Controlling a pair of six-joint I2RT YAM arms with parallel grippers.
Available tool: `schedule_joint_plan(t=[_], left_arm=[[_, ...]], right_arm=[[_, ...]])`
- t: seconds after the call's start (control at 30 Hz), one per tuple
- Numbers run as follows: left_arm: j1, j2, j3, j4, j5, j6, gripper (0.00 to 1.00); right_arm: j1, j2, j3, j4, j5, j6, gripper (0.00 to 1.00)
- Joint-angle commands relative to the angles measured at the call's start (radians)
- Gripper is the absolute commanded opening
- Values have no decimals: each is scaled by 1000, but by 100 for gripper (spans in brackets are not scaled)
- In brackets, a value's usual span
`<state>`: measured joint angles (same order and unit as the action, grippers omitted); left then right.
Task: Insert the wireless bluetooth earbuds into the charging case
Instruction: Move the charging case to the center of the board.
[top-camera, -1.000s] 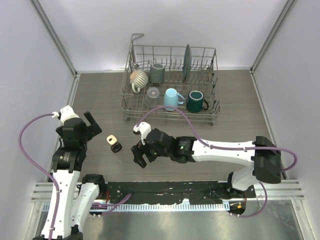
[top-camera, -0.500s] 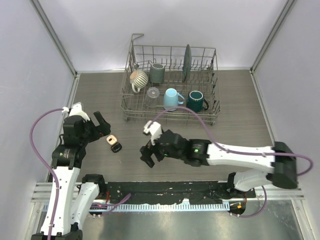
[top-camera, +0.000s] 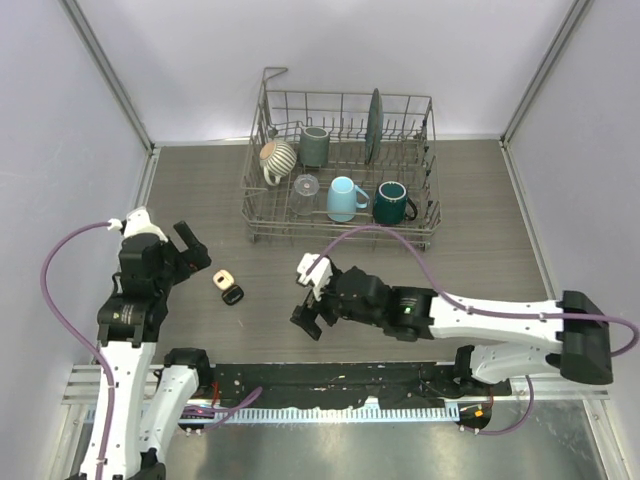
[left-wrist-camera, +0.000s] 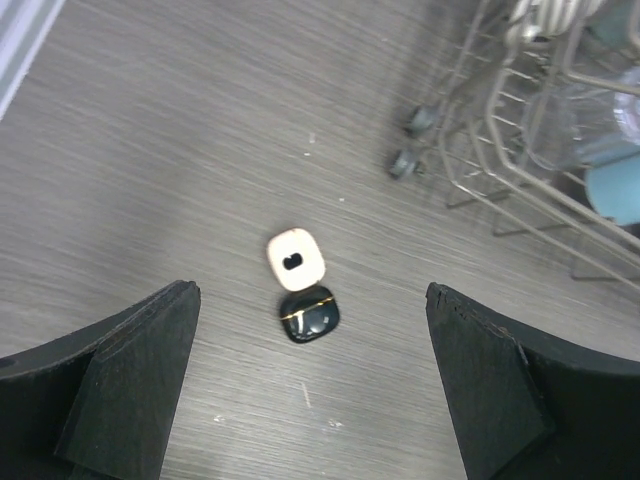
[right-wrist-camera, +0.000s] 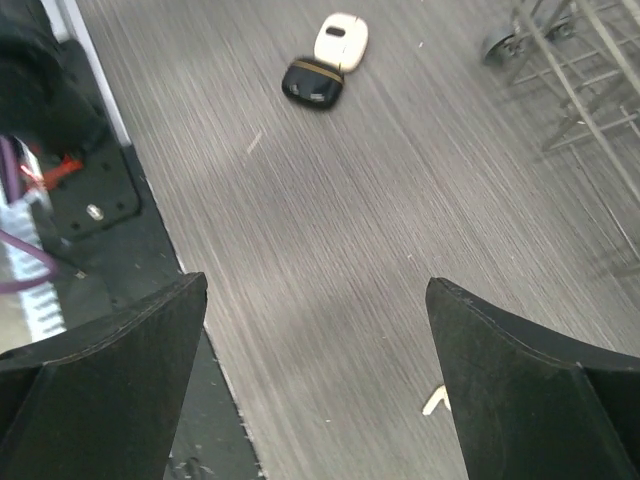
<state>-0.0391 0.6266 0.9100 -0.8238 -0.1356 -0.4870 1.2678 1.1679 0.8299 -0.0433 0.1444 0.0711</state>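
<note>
Two small closed charging cases lie side by side on the wooden table: a cream one (top-camera: 223, 279) and a black one with a gold line (top-camera: 233, 295). Both show in the left wrist view (left-wrist-camera: 296, 259) (left-wrist-camera: 309, 315) and in the right wrist view (right-wrist-camera: 341, 41) (right-wrist-camera: 314, 83). My left gripper (top-camera: 192, 255) (left-wrist-camera: 312, 390) is open and empty, just left of the cases. My right gripper (top-camera: 308, 322) (right-wrist-camera: 315, 385) is open and empty, to their right. A tiny pale cream sliver (right-wrist-camera: 434, 401), possibly an earbud, lies by the right finger. No other earbuds are visible.
A wire dish rack (top-camera: 262, 215) stands at the back with a striped mug, a grey mug, a light blue mug (top-camera: 343, 197), a dark green mug (top-camera: 393, 203) and a plate. Its wheels show in the left wrist view (left-wrist-camera: 412, 140). The black base plate (right-wrist-camera: 95, 190) borders the near edge.
My right gripper has moved right, away from the cases. My left gripper swung toward the cases and then back a little to the left. The cases have not moved.
</note>
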Motion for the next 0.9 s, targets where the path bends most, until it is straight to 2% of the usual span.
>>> schedule_joint_plan(t=[0.0,0.13,0.27,0.43,0.47,0.53,0.67,0.77,0.87], left_arm=[[1,31,-34,92,-139,36,100],[7,117,-20,114,-205,36,100],[28,156,-39,147,-174,47,100],[34,160,-42,141,-148,71,100],[69,162,-43,147,-138,71,100],[91,177,-43,150,-83,64,100],[203,251,-28,155,52,42,100],[269,289,-34,185,172,11,100],[288,308,-37,181,177,8,100]], right_arm=[[2,100,11,196,-42,-210,98],[-1,228,69,211,-91,-303,100],[-8,372,175,171,-236,-370,100],[-39,518,245,220,-382,-496,100],[-47,538,255,253,-402,-502,100],[-86,594,284,289,-448,-508,100],[-145,700,354,361,-583,-492,100],[-162,786,425,350,-638,-504,99],[-165,857,497,332,-683,-519,97]])
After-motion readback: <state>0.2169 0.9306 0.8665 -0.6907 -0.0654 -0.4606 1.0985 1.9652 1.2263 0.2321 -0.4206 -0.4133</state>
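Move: The black charging case lies on the board about 21 cm to the right hand's left, 7 cm farther out and some 18 cm below its fingers. The cream case touches it, about 5 cm farther out and 2 cm more to the left. A white earbud lies behind the sweep, about 7 cm right of the hand and 5 cm out. From the left hand the black case is about 6 cm right, 4 cm ahead and 22 cm down. Leftward and down, about 14 cm across and 11 cm lower, the right hand swoops low towards the black case, bending forward some 5 cm only in the later part; its wrist turns about 30 degrees counter-clockwise, fingers staying wide open. The left hand, also open and empty, sinks about 6 cm while drifting left and forward. ##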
